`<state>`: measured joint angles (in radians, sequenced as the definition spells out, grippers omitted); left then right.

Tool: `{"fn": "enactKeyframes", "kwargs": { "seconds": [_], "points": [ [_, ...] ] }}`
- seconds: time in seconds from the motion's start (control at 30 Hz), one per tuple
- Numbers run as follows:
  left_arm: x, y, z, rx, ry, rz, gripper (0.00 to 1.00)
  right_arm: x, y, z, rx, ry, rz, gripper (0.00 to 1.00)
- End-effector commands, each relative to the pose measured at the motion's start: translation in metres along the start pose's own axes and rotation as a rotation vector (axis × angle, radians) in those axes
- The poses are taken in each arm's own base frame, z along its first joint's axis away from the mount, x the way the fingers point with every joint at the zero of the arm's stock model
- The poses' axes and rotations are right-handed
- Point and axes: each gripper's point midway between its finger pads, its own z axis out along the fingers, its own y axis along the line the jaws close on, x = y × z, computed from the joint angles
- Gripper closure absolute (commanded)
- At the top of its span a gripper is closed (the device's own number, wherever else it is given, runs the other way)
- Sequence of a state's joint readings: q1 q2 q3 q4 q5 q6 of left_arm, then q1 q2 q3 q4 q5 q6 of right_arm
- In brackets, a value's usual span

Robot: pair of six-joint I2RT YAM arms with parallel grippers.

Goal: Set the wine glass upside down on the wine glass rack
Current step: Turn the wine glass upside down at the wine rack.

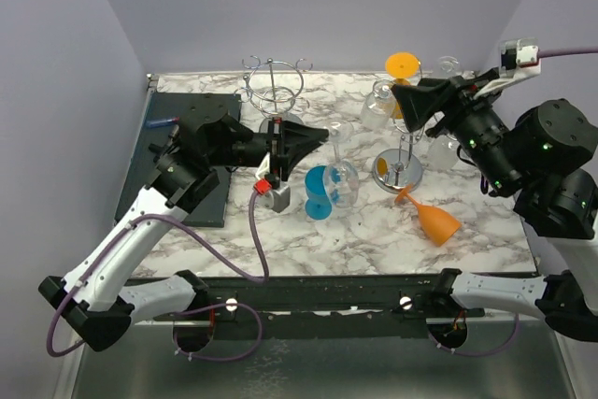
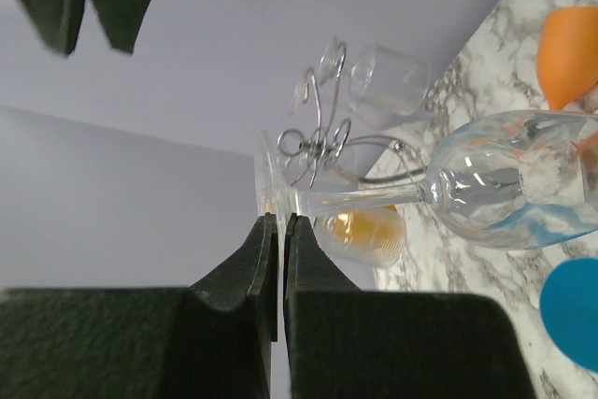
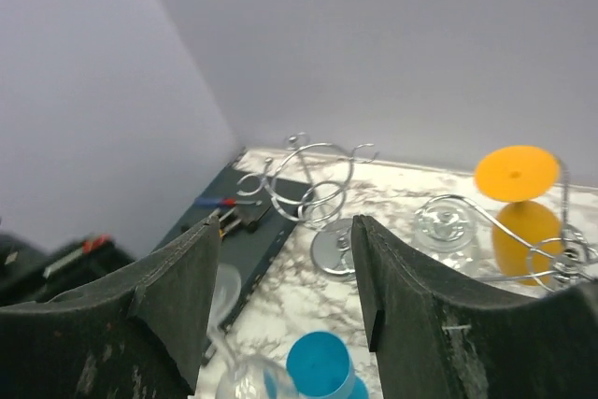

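Note:
My left gripper (image 1: pixel 325 134) (image 2: pixel 280 220) is shut on the foot of a clear wine glass (image 1: pixel 342 182) (image 2: pixel 505 179), held over the marble table with its foot up and its bowl down. The glass's bowl hangs beside a blue glass (image 1: pixel 319 193) (image 3: pixel 322 366). To its right stands a wire wine glass rack (image 1: pixel 399 171) (image 2: pixel 322 142) with an orange glass (image 1: pixel 404 66) (image 3: pixel 516 175) and clear glasses hanging upside down. My right gripper (image 1: pixel 404 100) (image 3: pixel 285 231) hovers open above that rack, nothing between its fingers.
An empty second wire rack (image 1: pixel 274 91) (image 3: pixel 318 195) stands at the back. An orange glass (image 1: pixel 434 220) (image 2: pixel 570 49) lies on its side at the front right. A dark mat (image 1: pixel 187 161) with small tools covers the table's left side. Walls close in left and behind.

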<state>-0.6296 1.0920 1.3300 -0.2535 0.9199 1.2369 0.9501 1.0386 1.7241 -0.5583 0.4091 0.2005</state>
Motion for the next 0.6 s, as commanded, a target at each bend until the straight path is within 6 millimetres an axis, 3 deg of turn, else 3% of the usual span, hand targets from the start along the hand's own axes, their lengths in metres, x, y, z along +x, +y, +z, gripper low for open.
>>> {"fn": "enactKeyframes", "kwargs": {
  "seconds": [0.0,0.3,0.57],
  "points": [
    [-0.008,-0.008,0.029,0.032,-0.065,0.146,1.00,-0.001,-0.042,0.020,0.302,-0.030,-0.040,0.36],
    [0.003,-0.026,0.099,0.118,-0.149,0.203,1.00,-0.032,-0.055,0.020,0.386,-0.178,-0.046,0.37],
    [0.010,-0.015,0.146,0.125,-0.193,0.266,1.00,-0.033,-0.056,0.013,0.371,-0.181,-0.054,0.38]
  ]
}}
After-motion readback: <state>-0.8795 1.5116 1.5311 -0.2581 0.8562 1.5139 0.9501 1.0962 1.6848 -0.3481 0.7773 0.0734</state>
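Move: My left hand already holds the clear wine glass upside down by its foot. What looks like the free front hook of the right-hand rack is about 18 cm to my right, 4 cm ahead and 7 cm lower. The hanging clear glass is some 11 cm right and 9 ahead, the yellow one 16 right and 13 ahead, both middles about 14 down. From my right hand, empty and open, that hook is roughly 4 cm ahead, 4 right and 15 below. I carry the inverted glass about 13 cm to the right with my left hand and some 6 cm down, towards the front of the rack, levelling off at the end, fingers still shut on its foot and the wrist turning about 10 degrees clockwise. My open right hand goes some 5 cm forward, then eases to the right, swinging its fingers clockwise by about 20 degrees. ##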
